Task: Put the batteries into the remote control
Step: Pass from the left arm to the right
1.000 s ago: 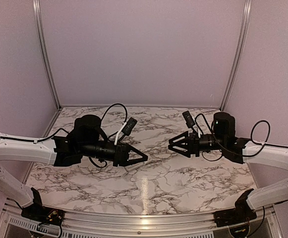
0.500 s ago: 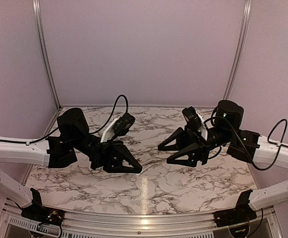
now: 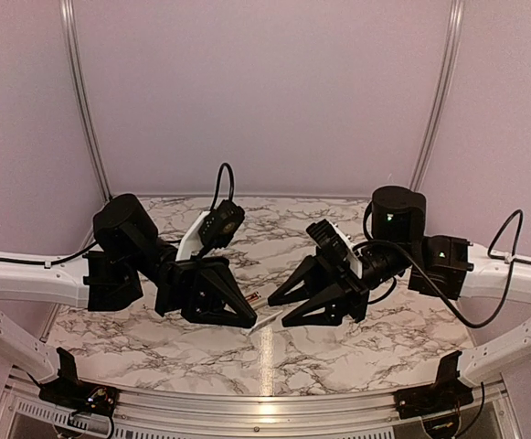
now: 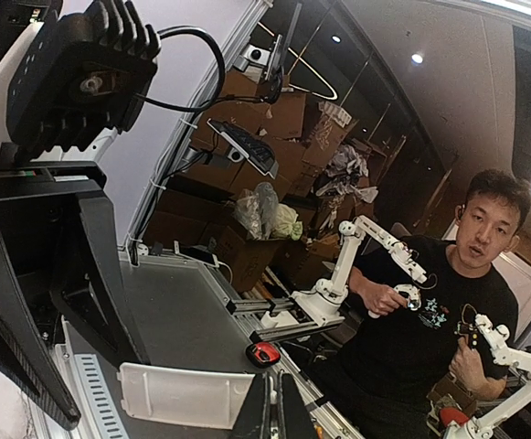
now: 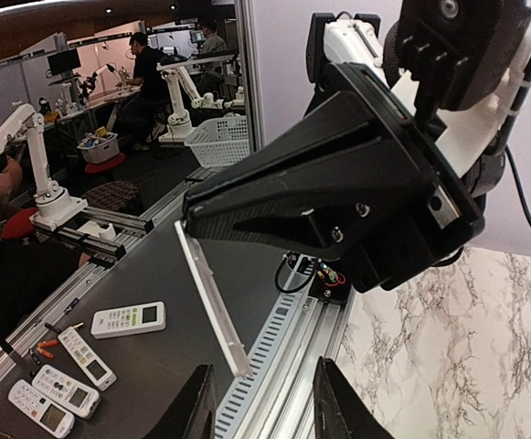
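Note:
My left gripper (image 3: pixel 251 322) is shut on one end of a thin white plastic plate (image 3: pixel 267 319) and holds it above the table's front middle. The left wrist view shows the plate (image 4: pixel 187 395) flat-on, nipped at its right edge. I cannot tell whether it is part of the remote control. My right gripper (image 3: pixel 278 313) faces the left one, open. In the right wrist view the plate (image 5: pixel 212 302) is edge-on, and its free end hangs just ahead of the spread fingers (image 5: pixel 196 407), touching neither. A white remote control shows on the marble, behind the gripper tips.
The marble table (image 3: pixel 356 343) ends at an aluminium rail (image 5: pixel 288 361) at the near edge. Beyond it, on a dark bench (image 5: pixel 146 274), lie several white handsets (image 5: pixel 130 319) with greenish displays. A red and black object (image 4: pixel 263 354) sits by the rail.
Both arms have swung forward and to the left, bringing the grippers tip to tip. The right gripper's jaws have narrowed. The left gripper has kept hold of the white plate.

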`<state>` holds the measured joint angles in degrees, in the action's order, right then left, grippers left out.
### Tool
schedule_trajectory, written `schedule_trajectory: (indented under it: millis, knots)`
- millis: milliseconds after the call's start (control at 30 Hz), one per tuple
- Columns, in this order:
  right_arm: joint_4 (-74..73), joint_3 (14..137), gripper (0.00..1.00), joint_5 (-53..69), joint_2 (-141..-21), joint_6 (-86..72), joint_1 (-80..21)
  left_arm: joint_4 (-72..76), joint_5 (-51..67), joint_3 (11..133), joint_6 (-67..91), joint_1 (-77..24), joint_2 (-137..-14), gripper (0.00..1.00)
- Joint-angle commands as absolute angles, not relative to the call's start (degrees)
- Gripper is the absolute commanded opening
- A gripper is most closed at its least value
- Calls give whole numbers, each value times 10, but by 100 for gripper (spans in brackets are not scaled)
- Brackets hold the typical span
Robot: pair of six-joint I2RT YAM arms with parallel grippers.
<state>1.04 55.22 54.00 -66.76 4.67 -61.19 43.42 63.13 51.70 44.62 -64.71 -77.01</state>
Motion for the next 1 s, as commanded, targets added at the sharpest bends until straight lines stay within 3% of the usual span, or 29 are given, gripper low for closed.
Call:
schedule_trajectory:
  millis: [0,400,600,633,700,767,867,967]
  knots:
    - [-12,586,34,534,-676,57,-623,455,639,532,446,-650,-766,0]
    - [-14,606,17,557,-689,58,-637,478,641,526,448,-650,-774,0]
    - [-9,608,3,569,-690,50,-638,477,634,526,445,-650,-777,0]
    - [-7,607,0,573,-688,45,-639,473,631,526,444,-650,-776,6]
    - [-5,608,0,578,-685,37,-638,456,621,526,429,-647,-774,35]
    - [-5,610,0,579,-685,30,-638,417,599,526,399,-642,-765,56]
    - [-6,607,0,563,-687,20,-638,349,547,524,355,-621,-735,77]
    - [-32,612,0,545,-707,4,-630,214,442,528,252,-595,-672,91]
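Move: The left fingers are shut on one end of the white battery cover; its middle is about 3 cm to this hand's right and 1 cm ahead. The open right fingertips wait some 6 cm to the left hand's right and 3 cm ahead, level with it. From the right hand, the cover's middle lies about 3 cm left and 2 cm back. The open remote is on the table, roughly 20 cm ahead of the right hand, 5 cm left and 32 cm down. Backward by about 2 cm, rising a little, the right hand eases its fingers around the cover's free end and shuts them from about a third open, pinching it. The left hand holds almost still meanwhile, then opens wide, lets go and draws off forward about 3 cm, turning some 10 degrees counter-clockwise. ##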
